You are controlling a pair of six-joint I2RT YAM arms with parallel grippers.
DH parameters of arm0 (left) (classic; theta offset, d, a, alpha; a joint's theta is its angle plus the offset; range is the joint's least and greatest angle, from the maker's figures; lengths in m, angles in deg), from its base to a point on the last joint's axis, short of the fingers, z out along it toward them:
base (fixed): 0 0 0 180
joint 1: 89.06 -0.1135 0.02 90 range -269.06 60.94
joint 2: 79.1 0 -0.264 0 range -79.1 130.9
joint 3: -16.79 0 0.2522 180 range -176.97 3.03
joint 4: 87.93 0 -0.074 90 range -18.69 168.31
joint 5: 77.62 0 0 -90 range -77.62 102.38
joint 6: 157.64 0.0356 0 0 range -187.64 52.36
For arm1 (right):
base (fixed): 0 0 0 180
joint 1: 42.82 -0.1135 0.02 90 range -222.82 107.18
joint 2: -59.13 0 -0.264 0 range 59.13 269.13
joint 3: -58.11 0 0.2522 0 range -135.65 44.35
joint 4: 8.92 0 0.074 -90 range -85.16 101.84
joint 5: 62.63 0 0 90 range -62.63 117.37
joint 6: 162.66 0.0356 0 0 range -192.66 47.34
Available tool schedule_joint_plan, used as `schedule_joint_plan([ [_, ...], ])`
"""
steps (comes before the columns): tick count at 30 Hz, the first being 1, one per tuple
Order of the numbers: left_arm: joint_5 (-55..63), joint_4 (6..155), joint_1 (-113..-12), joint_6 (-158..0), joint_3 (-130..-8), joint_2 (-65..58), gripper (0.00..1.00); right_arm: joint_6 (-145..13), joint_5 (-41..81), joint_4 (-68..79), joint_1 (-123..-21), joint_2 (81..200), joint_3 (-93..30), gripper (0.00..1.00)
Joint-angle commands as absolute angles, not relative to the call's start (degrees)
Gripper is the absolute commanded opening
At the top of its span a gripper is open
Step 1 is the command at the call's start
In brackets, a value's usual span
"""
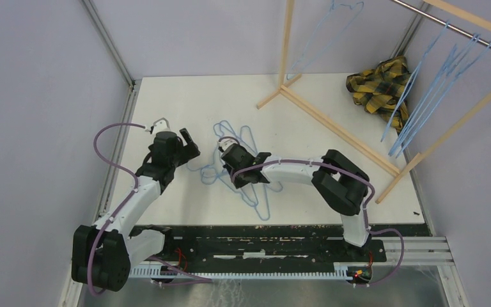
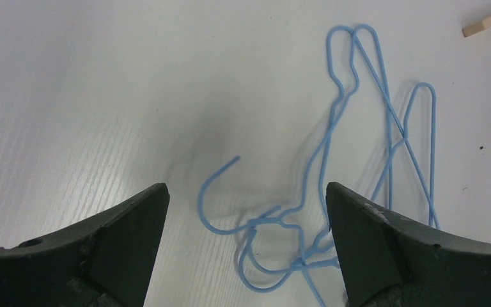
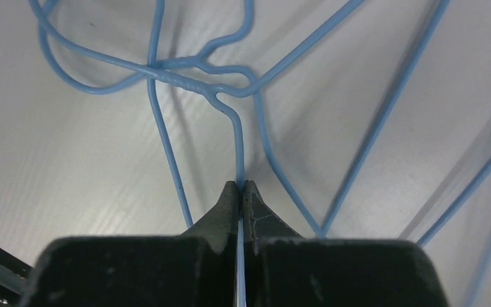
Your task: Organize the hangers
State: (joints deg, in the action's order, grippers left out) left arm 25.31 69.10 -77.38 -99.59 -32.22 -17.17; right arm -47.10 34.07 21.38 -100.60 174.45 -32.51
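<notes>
Several light-blue wire hangers (image 1: 230, 137) lie tangled on the white table, in the middle. My right gripper (image 3: 240, 185) is shut on one straight wire of a hanger (image 3: 239, 141), just below its twisted neck. In the top view it (image 1: 225, 160) sits in the tangle. My left gripper (image 2: 246, 198) is open just left of the pile (image 1: 188, 146), with the curved hooks (image 2: 208, 204) on the table between its fingers, untouched. More hangers (image 1: 435, 83) hang from the metal rail at the right. One hanger (image 1: 332, 32) hangs at the top.
A wooden rack frame (image 1: 332, 125) crosses the table's right half, with a metal rail (image 1: 460, 29) above it. A yellow-black plaid cloth (image 1: 380, 83) lies at the back right. Walls close in on the left and back.
</notes>
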Motion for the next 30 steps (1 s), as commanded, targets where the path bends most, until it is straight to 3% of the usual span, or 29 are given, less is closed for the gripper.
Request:
schedule_joint_plan([
  [1, 25.91, 71.2, -77.62, -101.6, -32.39, -19.77, 0.99, -45.96, 42.86, 22.04, -100.46, 162.38, -27.2, 0.01],
  [9, 26.1, 71.72, -77.56, -102.03, -31.91, -20.39, 0.99, -46.59, 46.07, 27.1, -98.59, 145.49, -21.74, 0.01],
  [14, 25.59, 72.39, -77.57, -102.4, -31.26, -20.12, 0.99, -44.89, 39.99, 24.76, -96.33, 140.99, -17.79, 0.01],
  [25, 24.93, 72.52, -77.64, -102.36, -31.29, -20.06, 0.99, -43.58, 37.48, 25.06, -96.17, 130.81, -22.09, 0.01],
  [30, 24.61, 72.89, -77.63, -102.41, -31.17, -19.37, 0.99, -45.63, 30.9, 23.68, -96.17, 129.7, -25.33, 0.01],
])
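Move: Up above the wooden rack, the rail that the hangers go on has its middle very roughly 45 cm above the right hand, 33 cm to its right and 13 cm ahead. The rack's far foot stands some 24 cm ahead and 16 cm right, at table height; the remaining hanger pile is centred about 5 cm right and level, just below the fingers. From the left hand the rail's middle is perhaps 53 cm right, 7 cm ahead and 35 cm higher. Lifting the hanger it already holds, the shut right hand keeps its pinch on one shoulder wire beside the twisted neck. It first draws right and up out of the pile, climbs steeply, sinks a centimetre or so midway, then rises again, ending about 22 cm higher and 9 cm farther right, nearer the rail. The wrist rolls its left side up by some 20 degrees as the fingers tip up. ##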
